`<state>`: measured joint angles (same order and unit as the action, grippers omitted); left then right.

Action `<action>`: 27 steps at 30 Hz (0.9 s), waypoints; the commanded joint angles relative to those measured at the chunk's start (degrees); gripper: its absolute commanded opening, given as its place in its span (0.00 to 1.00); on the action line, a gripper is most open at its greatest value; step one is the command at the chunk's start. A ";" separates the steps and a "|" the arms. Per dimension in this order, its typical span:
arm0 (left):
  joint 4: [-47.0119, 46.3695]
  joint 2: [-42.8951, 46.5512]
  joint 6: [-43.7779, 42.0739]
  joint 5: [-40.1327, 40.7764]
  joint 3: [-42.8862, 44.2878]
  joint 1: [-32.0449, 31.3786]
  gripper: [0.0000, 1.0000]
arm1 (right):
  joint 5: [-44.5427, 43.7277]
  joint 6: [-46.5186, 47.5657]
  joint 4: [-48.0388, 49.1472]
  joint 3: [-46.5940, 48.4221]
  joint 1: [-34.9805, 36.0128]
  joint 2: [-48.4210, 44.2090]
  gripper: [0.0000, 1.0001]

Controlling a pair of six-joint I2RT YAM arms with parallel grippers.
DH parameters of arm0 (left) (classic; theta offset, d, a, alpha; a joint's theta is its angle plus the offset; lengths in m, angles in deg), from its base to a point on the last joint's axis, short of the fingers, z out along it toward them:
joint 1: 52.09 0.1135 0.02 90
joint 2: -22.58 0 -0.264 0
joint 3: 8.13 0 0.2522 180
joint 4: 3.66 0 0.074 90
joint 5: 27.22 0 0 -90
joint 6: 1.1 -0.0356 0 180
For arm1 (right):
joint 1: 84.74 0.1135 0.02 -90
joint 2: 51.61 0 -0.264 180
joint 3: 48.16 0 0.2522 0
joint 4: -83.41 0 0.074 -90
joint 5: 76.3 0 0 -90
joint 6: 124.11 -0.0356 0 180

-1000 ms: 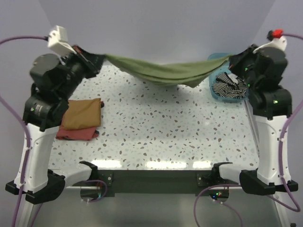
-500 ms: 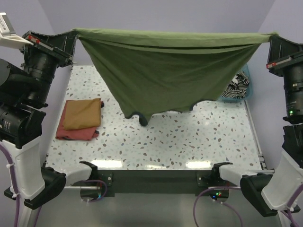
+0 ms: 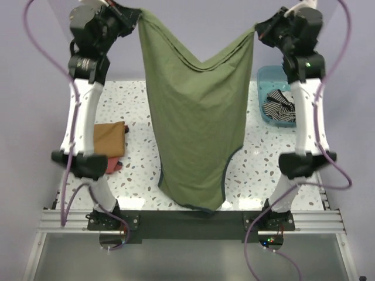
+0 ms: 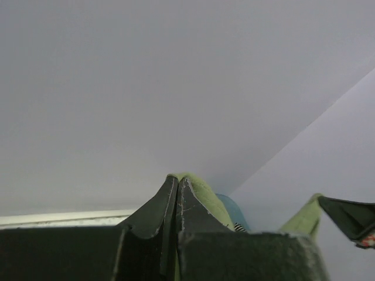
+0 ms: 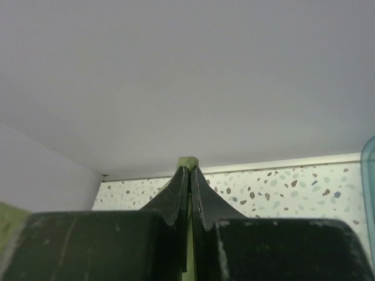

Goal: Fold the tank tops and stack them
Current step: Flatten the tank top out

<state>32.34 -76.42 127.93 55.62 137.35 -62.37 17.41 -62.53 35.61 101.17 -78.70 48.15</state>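
Observation:
The olive-green tank top point(image 3: 199, 123) hangs high over the table as a long sheet, its dark-trimmed lower edge near the table's front. My left gripper point(image 3: 133, 14) is shut on its upper left corner; green cloth point(image 4: 202, 193) pokes out past the closed fingertips point(image 4: 167, 193). At the upper right corner my right gripper point(image 3: 258, 28) is shut too, with a green tip point(image 5: 187, 161) between its jaws. The top edge sags in a V between the two. The striped tank top point(image 3: 280, 109) lies crumpled in the blue bin point(image 3: 265, 79) at the right.
Folded garments, one tan point(image 3: 108, 139) over one red point(image 3: 111, 166), lie on the left of the speckled table point(image 3: 261, 158). Both arms reach tall from their bases at the front edge. The hanging cloth hides the table's middle.
Both arms have lifted and drawn closer together. The green tank top went from spread wide and taut between them to hanging long, its bottom edge now near the front.

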 commanded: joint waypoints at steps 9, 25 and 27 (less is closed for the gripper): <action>-47.90 -10.95 24.61 -20.44 10.92 18.35 0.00 | 0.69 -0.76 18.75 10.95 -0.24 2.63 0.00; -67.08 15.39 35.34 -33.27 -56.87 25.32 0.00 | -0.63 0.22 17.36 -42.19 -0.94 -20.48 0.00; -60.35 23.36 33.32 -33.10 -72.43 24.18 0.00 | -0.54 -0.92 15.42 -49.31 -0.95 -23.02 0.00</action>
<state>-32.97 -60.59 163.32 25.33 79.32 -37.02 17.69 -62.88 57.16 61.04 -79.46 24.96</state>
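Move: Out over the middle of the table, each hand still pinches a hem corner of the tank top, whose body trails back, its middle about 20 cm back and 20 down from either hand and some 20 inward. The bare table middle lies roughly 55 cm below and 8 back, 19 to the left hand's right, 24 to the right hand's left. The folded stack is 13 back and 22 left of the left hand, the blue bin 10 ahead and 25 right of the right. Flicking the tank top out, both hands drive some 10 cm forward and slightly down, whip up and back 15–20 cm with fingertips tipping up, then plunge towards the table, tips levelling again and the right hand easing forward as it drops. The left also swings out left and ends about 10 cm wider. Both keep their hem corners pinched. ##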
